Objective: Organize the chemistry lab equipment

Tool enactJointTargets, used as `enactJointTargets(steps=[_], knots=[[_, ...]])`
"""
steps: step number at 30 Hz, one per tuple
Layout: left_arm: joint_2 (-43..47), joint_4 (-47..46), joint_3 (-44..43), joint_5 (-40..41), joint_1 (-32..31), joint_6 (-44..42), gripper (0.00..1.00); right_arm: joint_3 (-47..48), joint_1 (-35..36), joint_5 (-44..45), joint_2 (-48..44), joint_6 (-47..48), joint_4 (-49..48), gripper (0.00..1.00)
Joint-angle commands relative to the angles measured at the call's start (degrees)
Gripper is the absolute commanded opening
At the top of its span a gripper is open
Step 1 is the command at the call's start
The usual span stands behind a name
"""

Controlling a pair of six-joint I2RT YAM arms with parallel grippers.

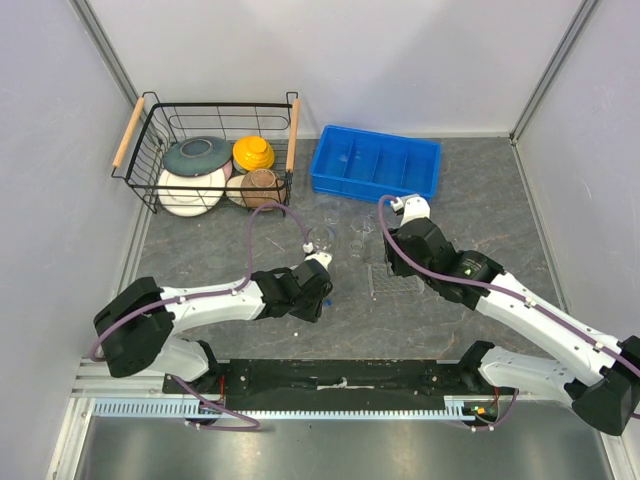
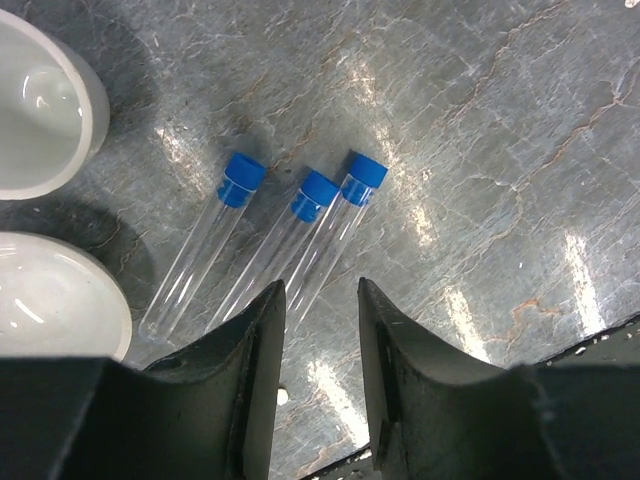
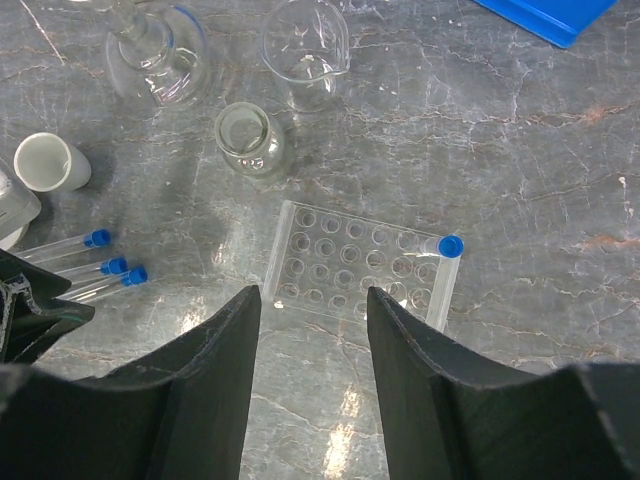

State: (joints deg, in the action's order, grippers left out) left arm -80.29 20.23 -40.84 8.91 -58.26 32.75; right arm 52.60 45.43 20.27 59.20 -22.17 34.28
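Observation:
Three clear test tubes with blue caps (image 2: 300,235) lie side by side on the grey table. My left gripper (image 2: 322,285) hovers open just above their lower ends, the right-hand tube running towards the gap; nothing is held. From above, the left gripper (image 1: 312,293) covers them. A clear gridded rack (image 3: 350,262) lies flat with one blue-capped tube (image 3: 440,252) at its right end. My right gripper (image 3: 312,292) hangs open above the rack's near edge, empty. Beyond the rack stand a small flask (image 3: 250,140), a beaker (image 3: 305,50) and a round flask (image 3: 160,55).
A blue divided tray (image 1: 375,162) sits at the back. A black wire basket (image 1: 150,175) at back left holds coloured bowls and plates. Two white cups (image 2: 45,110) stand left of the tubes. My two arms come close near the table's middle.

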Motion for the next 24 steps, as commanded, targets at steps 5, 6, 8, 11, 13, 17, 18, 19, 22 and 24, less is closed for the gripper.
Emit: enactJointTargets(steps=[5, 6, 8, 11, 13, 17, 18, 19, 22, 24], knots=[[-2.8, -4.6, 1.6, 1.1, -0.2, 0.9, 0.41, -1.4, 0.2, -0.2, -0.5, 0.8, -1.5, 0.54], [-3.1, -5.0, 2.0, 1.0, -0.1, 1.2, 0.41, -1.5, 0.2, -0.2, -0.6, 0.8, -1.5, 0.54], [-3.8, -5.4, 2.4, 1.0, -0.1, 1.3, 0.40, -1.7, 0.2, -0.2, -0.8, 0.8, -1.5, 0.54], [-5.0, -6.0, 2.9, 0.8, -0.1, 1.8, 0.37, -2.0, 0.3, -0.4, -1.1, 0.8, -1.3, 0.54], [-5.6, -6.1, 3.0, 0.8, -0.1, 2.1, 0.29, -2.1, 0.3, -0.5, -1.2, 0.7, -1.2, 0.54], [-6.5, -6.2, 2.9, 0.1, -0.4, 2.6, 0.08, -2.1, 0.2, -0.5, -1.7, 0.7, -1.0, 0.54], [-6.5, -6.1, 2.9, 0.1, -0.5, 2.8, 0.02, -2.0, 0.3, -0.5, -1.6, 0.7, -0.8, 0.54], [-6.5, -6.1, 2.9, 0.0, -0.7, 2.8, 0.02, -1.9, 0.3, -0.5, -1.8, 0.6, -0.6, 0.53], [-6.4, -5.3, 2.2, 0.2, -2.3, 3.0, 0.02, -1.4, 0.2, -0.7, -1.9, 0.7, 0.1, 0.54], [-5.8, -3.1, 0.7, 0.4, -4.1, 2.9, 0.02, -0.7, 0.3, -0.9, -2.1, 0.7, 1.0, 0.53]])
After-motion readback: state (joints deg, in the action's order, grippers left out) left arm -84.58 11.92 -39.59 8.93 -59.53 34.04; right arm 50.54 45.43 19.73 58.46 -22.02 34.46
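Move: The nearest capped test tube, the rightmost of three, lies almost under the left fingers: its middle is about 1 cm ahead, 1 cm right and 1 cm below. The middle tube lies level with that tube's middle, some 2 cm to its left; the far tube is about 4 cm left of it and 1 cm farther out. From the left hand, the white bowl is 4 cm ahead and 7 cm left. From the right hand, the target tube is about 7 cm back, 18 cm left and 17 cm below. Pinches the rightmost test tube around the middle of its length: the left hand first sinks about 1.5 cm onto it, then stays low and slides about 2 cm to the right, away from the other two tubes, while the half-open fingers shut nearly all the way on it. The wrist barely turns. ##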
